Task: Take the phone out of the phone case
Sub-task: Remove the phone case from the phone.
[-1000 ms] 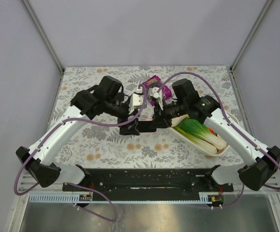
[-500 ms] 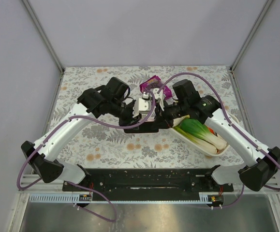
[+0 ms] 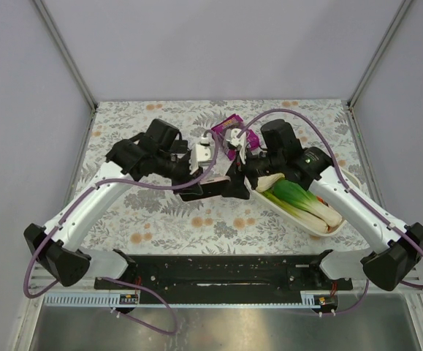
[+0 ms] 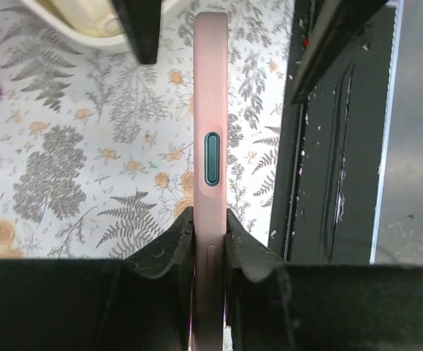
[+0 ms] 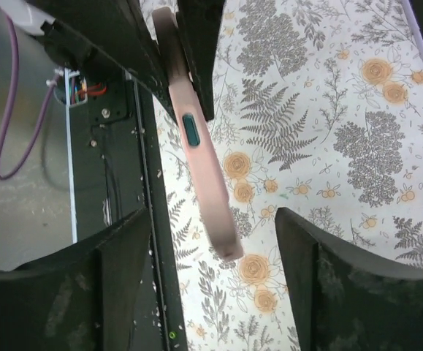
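A pink phone case (image 4: 210, 110) is held edge-on above the floral table, with a dark oval button on its side. My left gripper (image 4: 210, 219) is shut on it, both pads pressed against its flat faces. In the right wrist view the case's (image 5: 200, 168) free end hangs between the spread fingers of my right gripper (image 5: 211, 219), which is open and touches neither side. From above, the case (image 3: 218, 189) is a dark slab between the left gripper (image 3: 196, 191) and the right gripper (image 3: 239, 186). The phone cannot be told apart from the case.
A white oval dish (image 3: 326, 228) with green and white vegetables lies under the right arm. A purple packet (image 3: 229, 126) lies on the table behind the grippers. The black base rail (image 3: 218, 274) runs along the near edge.
My left gripper has closed onto the phone case. My right gripper has let go of it and opened. The left arm shifted slightly left.
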`<state>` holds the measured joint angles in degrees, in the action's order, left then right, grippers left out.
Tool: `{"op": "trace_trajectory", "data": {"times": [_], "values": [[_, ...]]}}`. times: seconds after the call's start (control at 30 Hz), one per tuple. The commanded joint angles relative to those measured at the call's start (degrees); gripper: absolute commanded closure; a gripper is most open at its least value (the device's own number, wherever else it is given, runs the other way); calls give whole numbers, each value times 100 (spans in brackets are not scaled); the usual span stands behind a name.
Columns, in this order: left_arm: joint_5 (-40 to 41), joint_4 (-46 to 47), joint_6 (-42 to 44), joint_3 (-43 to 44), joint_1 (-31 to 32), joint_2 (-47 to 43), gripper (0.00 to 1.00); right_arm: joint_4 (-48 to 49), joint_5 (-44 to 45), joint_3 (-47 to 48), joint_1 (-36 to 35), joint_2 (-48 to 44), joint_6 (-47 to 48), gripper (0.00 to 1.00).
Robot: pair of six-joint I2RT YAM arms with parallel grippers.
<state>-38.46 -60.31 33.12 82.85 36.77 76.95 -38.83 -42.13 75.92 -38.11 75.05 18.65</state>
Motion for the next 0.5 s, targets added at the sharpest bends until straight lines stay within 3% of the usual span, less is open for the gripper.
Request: {"op": "trace_trajectory", "data": {"times": [0.0,0.1,0.23,0.47], "values": [[-767,967,-507,-128,-600,-698,100,798,258,177,84,-122,-581,18],[-1250,1791,-1262,-435,-1188,-988,100,1060,205,283,321,-60,-985,13],[-1717,3996,-3114,-1182,-2032,-1523,100,2140,118,-50,602,-288,-1627,10],[-1402,6678,-6138,-1727,-2166,-1657,100,3792,-471,-349,603,-131,-2891,11]]}}
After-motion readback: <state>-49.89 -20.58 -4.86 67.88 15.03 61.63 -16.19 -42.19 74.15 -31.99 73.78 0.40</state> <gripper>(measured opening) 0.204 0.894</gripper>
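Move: The phone in its pink case is already pinched near one end by the left hand, its middle about 6 cm right of that hand and 4 cm below; the right hand, already loosened, has it some 8 cm to the left, about level. From the left hand, the second phone lies about 12 cm ahead, 9 cm left, and the purple bag 15 cm ahead, 14 cm right. The vegetable tub's middle is about 25 cm right of the right hand, 1 cm back. These three lie roughly 22 cm lower. The cased phone is carried up and forward, also left, out from between the right fingers by the left hand, which keeps its pinch, rises about 9 cm, swings its tips upward some 30 degrees and turns them counter-clockwise towards forward. The right hand opens wider, empty, and goes up and forward too, about 6 cm each, its tips tilting up a little. ##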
